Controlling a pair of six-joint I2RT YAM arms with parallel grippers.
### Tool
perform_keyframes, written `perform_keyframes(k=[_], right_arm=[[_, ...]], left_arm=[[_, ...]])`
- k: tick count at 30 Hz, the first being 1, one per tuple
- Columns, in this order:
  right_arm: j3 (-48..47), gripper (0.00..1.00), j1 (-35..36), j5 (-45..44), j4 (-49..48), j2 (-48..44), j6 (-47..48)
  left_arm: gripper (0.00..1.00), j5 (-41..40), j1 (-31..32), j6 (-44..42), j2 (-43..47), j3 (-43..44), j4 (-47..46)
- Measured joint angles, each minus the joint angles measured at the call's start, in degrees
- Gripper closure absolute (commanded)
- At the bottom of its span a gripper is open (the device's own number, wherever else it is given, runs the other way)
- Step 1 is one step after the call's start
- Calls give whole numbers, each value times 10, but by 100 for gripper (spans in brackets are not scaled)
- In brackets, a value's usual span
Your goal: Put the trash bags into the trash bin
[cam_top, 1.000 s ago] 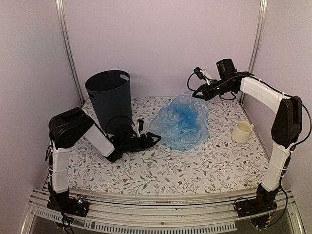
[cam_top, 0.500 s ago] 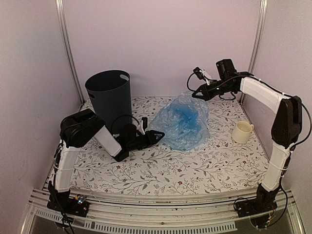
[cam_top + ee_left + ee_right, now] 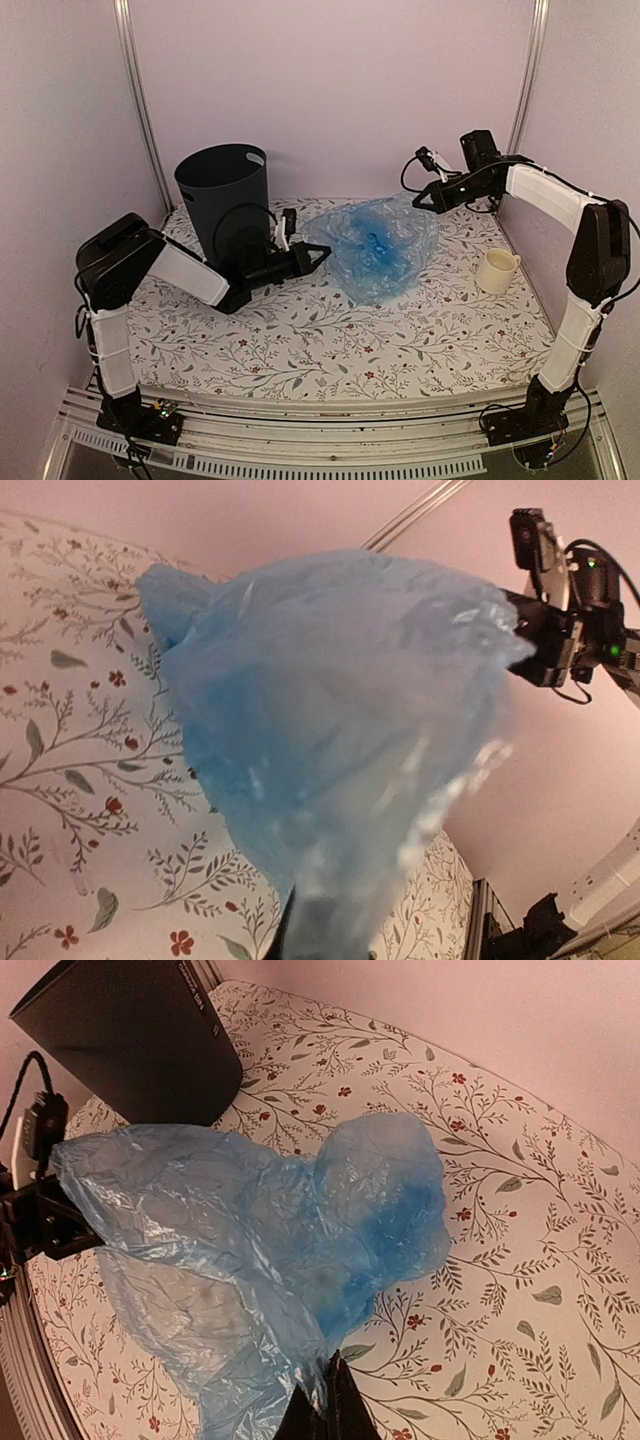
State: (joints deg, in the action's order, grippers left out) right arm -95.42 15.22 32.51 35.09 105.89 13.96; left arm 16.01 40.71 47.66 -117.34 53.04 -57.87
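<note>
The translucent light-blue trash bag point(image 3: 378, 247) hangs stretched between both arms over the middle of the floral table. My left gripper point(image 3: 318, 256) is shut on the bag's left edge, low beside the bin. My right gripper point(image 3: 422, 199) is shut on the bag's upper right corner, held above the table. In the left wrist view the trash bag point(image 3: 340, 730) fills the middle of the frame and covers my fingers. In the right wrist view the trash bag point(image 3: 250, 1260) rises from my closed fingertips point(image 3: 335, 1400). The dark trash bin point(image 3: 224, 205) stands upright at the back left, also visible as the trash bin point(image 3: 130, 1030).
A small cream mug point(image 3: 496, 270) stands near the right edge of the table. Metal frame posts rise at the back left point(image 3: 140, 100) and back right point(image 3: 525, 80). Pink walls close in the table on three sides.
My left gripper moved up at the bag's left edge and closed on it. My right gripper shifted right and slightly down, drawing the bag out wider between the arms.
</note>
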Motion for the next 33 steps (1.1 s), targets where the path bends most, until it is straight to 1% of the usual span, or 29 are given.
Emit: perform_keyframes(k=[2, 5, 7, 11, 12, 13, 14, 16, 18, 20, 22, 25, 26, 27, 30, 32, 33], right_arm=[[10, 98, -8, -6, 5, -14, 2], [11, 98, -16, -17, 9, -44, 5], [-1, 98, -18, -25, 13, -67, 7], [-52, 98, -18, -37, 8, -104, 6], [-62, 98, -18, -37, 4, -115, 4], [-66, 98, -18, -38, 2, -123, 2], [-66, 98, -18, -40, -2, -133, 0], [-60, 98, -18, -41, -5, -144, -5], [-45, 98, -18, -43, -8, -146, -11], [-21, 98, -20, -43, -8, -144, -16], [-6, 98, -23, -42, -2, -129, -23], [-14, 99, -32, -36, 5, -87, -32], [-31, 99, -36, -36, 12, -67, -37], [-56, 98, -40, -37, 17, -46, -41], [-163, 99, -47, -38, 34, 5, -53], [-218, 99, -43, -50, 22, 9, -56], [-235, 99, -39, -55, 18, 3, -55]], left_arm=[[100, 0, 0, -28, 47, 11, 42], [100, -2, 0, -73, 96, 62, 121], [100, -7, -1, -111, 118, 132, 206], [100, -14, -4, -171, 133, 257, 339], [100, -6, -6, -185, 130, 307, 394], [100, 2, -9, -193, 125, 343, 424], [100, 14, -13, -201, 117, 399, 478], [100, 43, -25, -211, 103, 482, 562], [100, 62, -35, -217, 91, 525, 620], [100, 82, -42, -226, 72, 555, 676], [100, 94, -45, -231, 52, 559, 722], [100, 104, -50, -237, 1, 579, 793], [100, 104, -50, -240, -14, 591, 808], [100, 103, -51, -243, -39, 624, 838], [100, 90, -53, -254, -105, 768, 894], [100, 86, -56, -265, -120, 854, 902], [100, 83, -56, -272, -112, 878, 895]])
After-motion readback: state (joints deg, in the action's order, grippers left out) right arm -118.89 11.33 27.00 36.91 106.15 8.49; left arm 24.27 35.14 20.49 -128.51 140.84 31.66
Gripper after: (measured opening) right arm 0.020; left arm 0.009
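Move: The left hand already grips one edge of the trash bag, whose loose body lies about 6 cm ahead, 11 cm right and 4 cm lower. The trash bin stands some 16 cm ahead and 25 cm left of this hand, its middle level with it. From the right hand, gripping the opposite edge, the bag body is roughly 8 cm left, 2 cm back and 14 cm down; the bin 8 cm ahead, 44 cm left and 9 cm lower; the mug 5 cm back, 22 cm right and 18 cm lower. Both hands shake the trash bag by its rim, fingers staying shut on it: the left swings up about 26 cm, drops by half that and rises again, working some 10 cm forward. The right, slightly ahead in the beat, goes up, down and up in smaller strokes, drifts a few centimetres right and forward, and ends tilted up nearly 20 degrees. ##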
